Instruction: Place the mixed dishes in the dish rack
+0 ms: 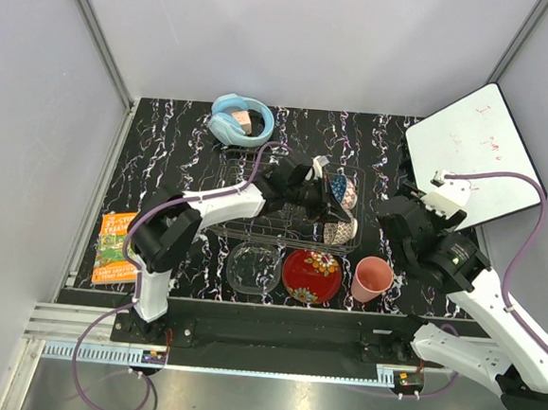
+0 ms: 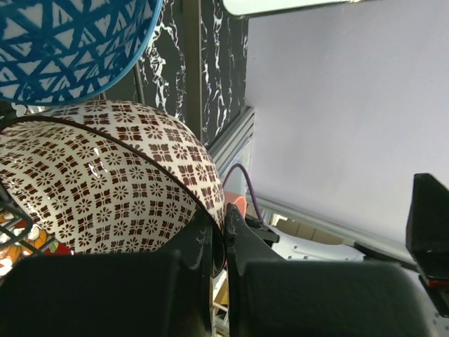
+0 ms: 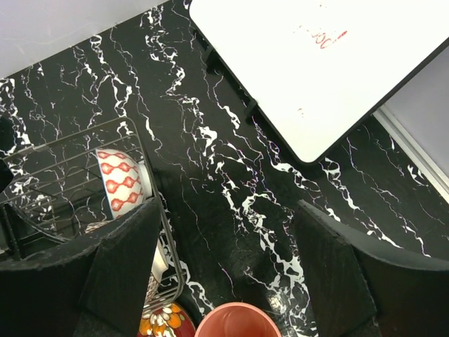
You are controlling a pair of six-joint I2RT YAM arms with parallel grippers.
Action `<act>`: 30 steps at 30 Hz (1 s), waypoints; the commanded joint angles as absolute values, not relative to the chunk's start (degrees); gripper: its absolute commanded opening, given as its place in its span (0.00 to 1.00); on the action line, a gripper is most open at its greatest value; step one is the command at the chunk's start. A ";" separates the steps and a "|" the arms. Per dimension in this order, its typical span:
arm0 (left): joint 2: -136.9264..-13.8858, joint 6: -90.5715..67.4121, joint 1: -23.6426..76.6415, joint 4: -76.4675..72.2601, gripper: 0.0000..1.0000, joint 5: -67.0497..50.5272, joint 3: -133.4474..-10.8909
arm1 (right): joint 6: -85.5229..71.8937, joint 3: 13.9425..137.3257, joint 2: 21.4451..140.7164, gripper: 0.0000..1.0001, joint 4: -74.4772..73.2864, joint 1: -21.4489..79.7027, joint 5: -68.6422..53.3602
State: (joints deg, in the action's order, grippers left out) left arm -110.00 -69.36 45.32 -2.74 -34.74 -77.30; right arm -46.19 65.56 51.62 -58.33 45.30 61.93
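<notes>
My left gripper [image 1: 327,221] reaches over the silver wire dish rack [image 1: 245,229] and is shut on the rim of the beige lattice-patterned bowl [image 2: 91,182], which stands on edge at the rack's right end [image 1: 342,232]. Just behind it in the rack, the blue patterned bowl [image 1: 343,191] also stands on edge. In front of the rack, the clear glass bowl [image 1: 254,267], the red floral plate [image 1: 311,275] and the pink cup [image 1: 372,278] sit on the table. My right gripper [image 3: 226,239] hangs open and empty over bare table, behind the pink cup [image 3: 238,321].
Light-blue headphones [image 1: 241,120] lie at the back of the black marble table. A white board [image 1: 473,154] leans at the back right. A book [image 1: 117,247] lies at the front left. Grey walls close in both sides and the back.
</notes>
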 commanded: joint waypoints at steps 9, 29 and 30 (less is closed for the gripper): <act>-112.85 -62.67 45.18 -1.77 0.37 -41.65 -82.87 | -46.49 64.51 49.31 0.85 -57.31 45.00 65.13; -103.28 -48.96 35.69 5.62 0.99 -50.79 -82.70 | -47.99 65.39 55.10 0.85 -57.31 44.74 62.76; -102.75 -47.65 34.47 7.54 0.99 -51.93 -83.14 | -48.25 65.22 55.80 0.85 -57.30 44.48 62.49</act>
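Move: The brown-patterned bowl, its rim still pinched in the left fingers, already stands on edge in the right end of the dish rack; its middle is some 5 cm below that hand, about 1 cm back and 2 cm right. The blue bowl is about 9 cm beyond the patterned one. From the left hand, the red plate lies 13 cm back and 5 cm left, the pink cup 12 cm back and 10 cm right. From the right hand, the patterned bowl is about 16 cm left, 2 cm ahead and well below. The patterned bowl's rim is let go: the left hand eases about 1 cm down in the rack's right end as its shut fingers start to part, then they spread wide. The hand backs off the bowl to the left, up and forward, some 7 cm in all and quickest at the end, its wrist turning roughly 15 degrees. ##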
